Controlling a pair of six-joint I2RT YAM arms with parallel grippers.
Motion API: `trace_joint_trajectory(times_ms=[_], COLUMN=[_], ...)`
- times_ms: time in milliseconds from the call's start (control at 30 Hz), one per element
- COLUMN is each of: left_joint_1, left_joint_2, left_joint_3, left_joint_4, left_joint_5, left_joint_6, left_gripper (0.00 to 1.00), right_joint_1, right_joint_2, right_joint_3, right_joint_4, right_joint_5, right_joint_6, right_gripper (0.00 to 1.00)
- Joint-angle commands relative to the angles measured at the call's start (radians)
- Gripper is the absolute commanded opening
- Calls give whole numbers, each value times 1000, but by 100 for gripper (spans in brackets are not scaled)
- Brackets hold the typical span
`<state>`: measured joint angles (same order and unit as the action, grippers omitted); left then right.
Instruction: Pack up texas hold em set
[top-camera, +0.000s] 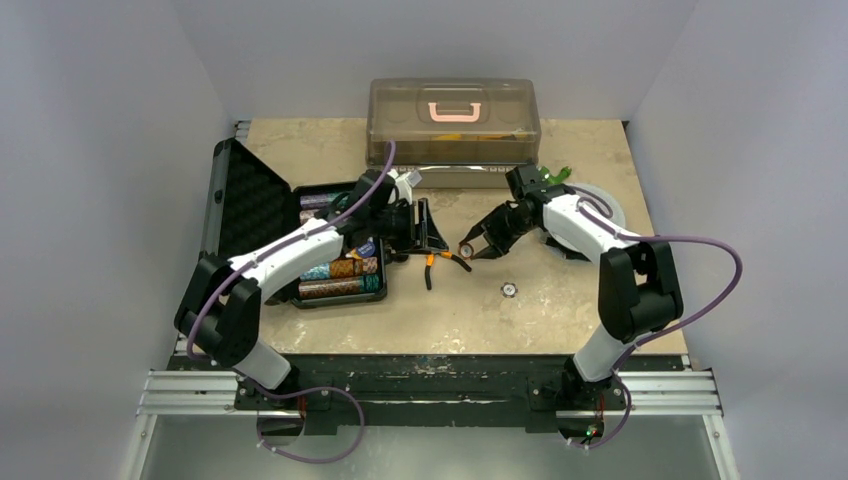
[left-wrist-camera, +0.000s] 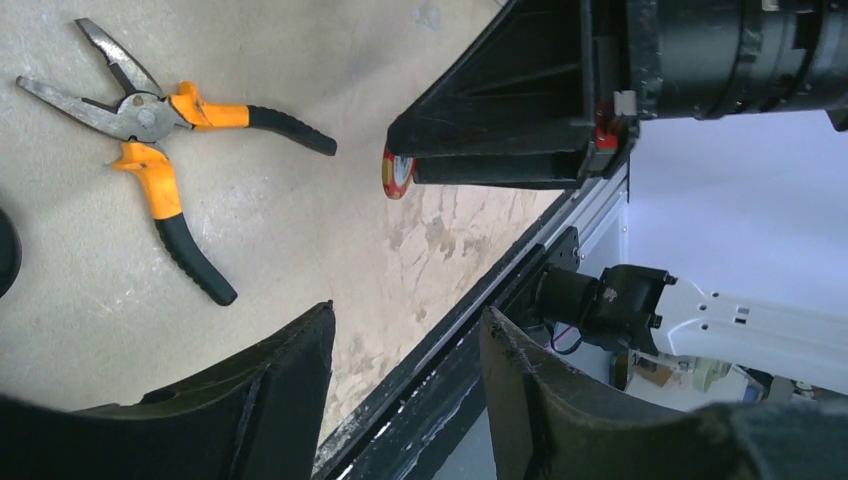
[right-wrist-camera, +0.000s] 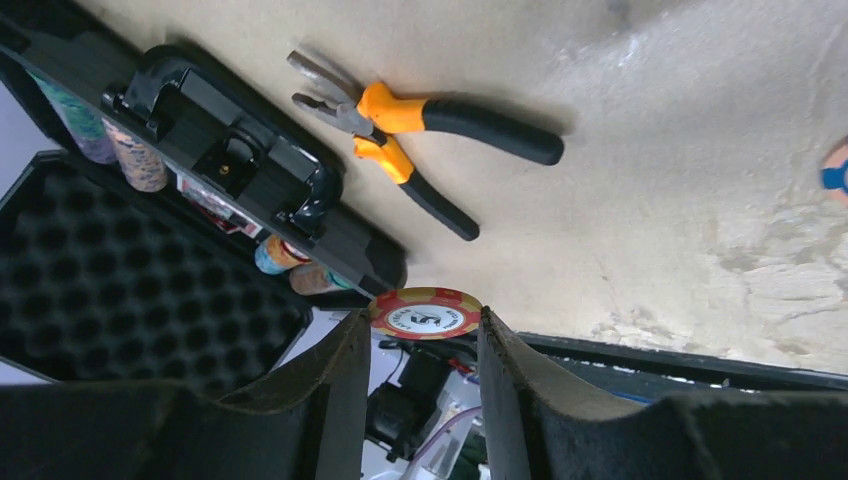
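Note:
The texas hold em set's black case (top-camera: 372, 292) lies open at the left, its foam-lined lid (top-camera: 245, 200) raised, with rows of teal, brown and purple chips (top-camera: 340, 270) inside. My right gripper (right-wrist-camera: 425, 325) is shut on a red-and-yellow chip (right-wrist-camera: 425, 313), held by its edges above the table just right of the case (right-wrist-camera: 250, 170). From above, that chip (top-camera: 466, 248) hangs over the middle of the table. My left gripper (left-wrist-camera: 408, 318) is open and empty, hovering by the case's right edge and facing the held chip (left-wrist-camera: 397, 175). Another loose chip (top-camera: 510, 289) lies on the table.
Orange-handled pliers (top-camera: 440, 262) lie on the table between the two grippers. A translucent brown box with a pink handle (top-camera: 455, 120) stands at the back. A white round object with green bits (top-camera: 600, 200) sits behind the right arm.

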<state>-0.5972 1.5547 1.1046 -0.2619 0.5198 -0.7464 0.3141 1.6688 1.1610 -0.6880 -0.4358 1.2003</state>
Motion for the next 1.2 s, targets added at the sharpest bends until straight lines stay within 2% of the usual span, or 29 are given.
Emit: trace_joint_trajectory(times_ms=[0,467,933,1067,1133,1167], left_joint_1=[-10,-16,-16,-16,-16,-15], left_joint_2=[-9,108,166,174,169,165], left_joint_3=[-60,-39,-14,0,1,2], left_joint_4=[224,326,351,359,358,339], left_joint_5=[-32,42,58,74,74,66], left_joint_6=[-54,-78,-94,-88,-82,-74], left_gripper=[52,37,28,18,9,3], right_joint_1=[23,60,77,81,83,83], right_joint_2=[-14,-11,-19,-18,-17,-17], right_joint_3=[47,78,62,64,66,67], right_joint_4=[29,48,62,61,58,56], right_joint_5=[-45,-64,-73,-75,-73,-72], right_joint_6=[79,122,142,142,135,123], right_gripper=[33,33,33,33,33,37])
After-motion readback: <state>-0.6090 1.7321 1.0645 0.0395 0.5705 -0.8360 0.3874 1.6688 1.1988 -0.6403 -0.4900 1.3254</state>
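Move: The red poker chip is held in the right fingertips, about 8 cm right of the left hand point, 2 cm farther out and 6 cm lower; from the right hand, the open left gripper is 8 cm left, 2 cm back and 6 cm above. The pliers lie some 6 cm ahead, 4 cm right and 20 cm below the left hand. A loose white chip sits roughly 10 cm right, 3 cm back and 14 cm below the right hand. Down and to its right, about 5 cm in all with a little forward, the left hand comes in towards the chip above the pliers, narrowing its fingers from half open to nearly shut around the chip's free edge. Meeting it, the right hand carries the chip about 4 cm left and a couple of centimetres up, keeping its grip. ##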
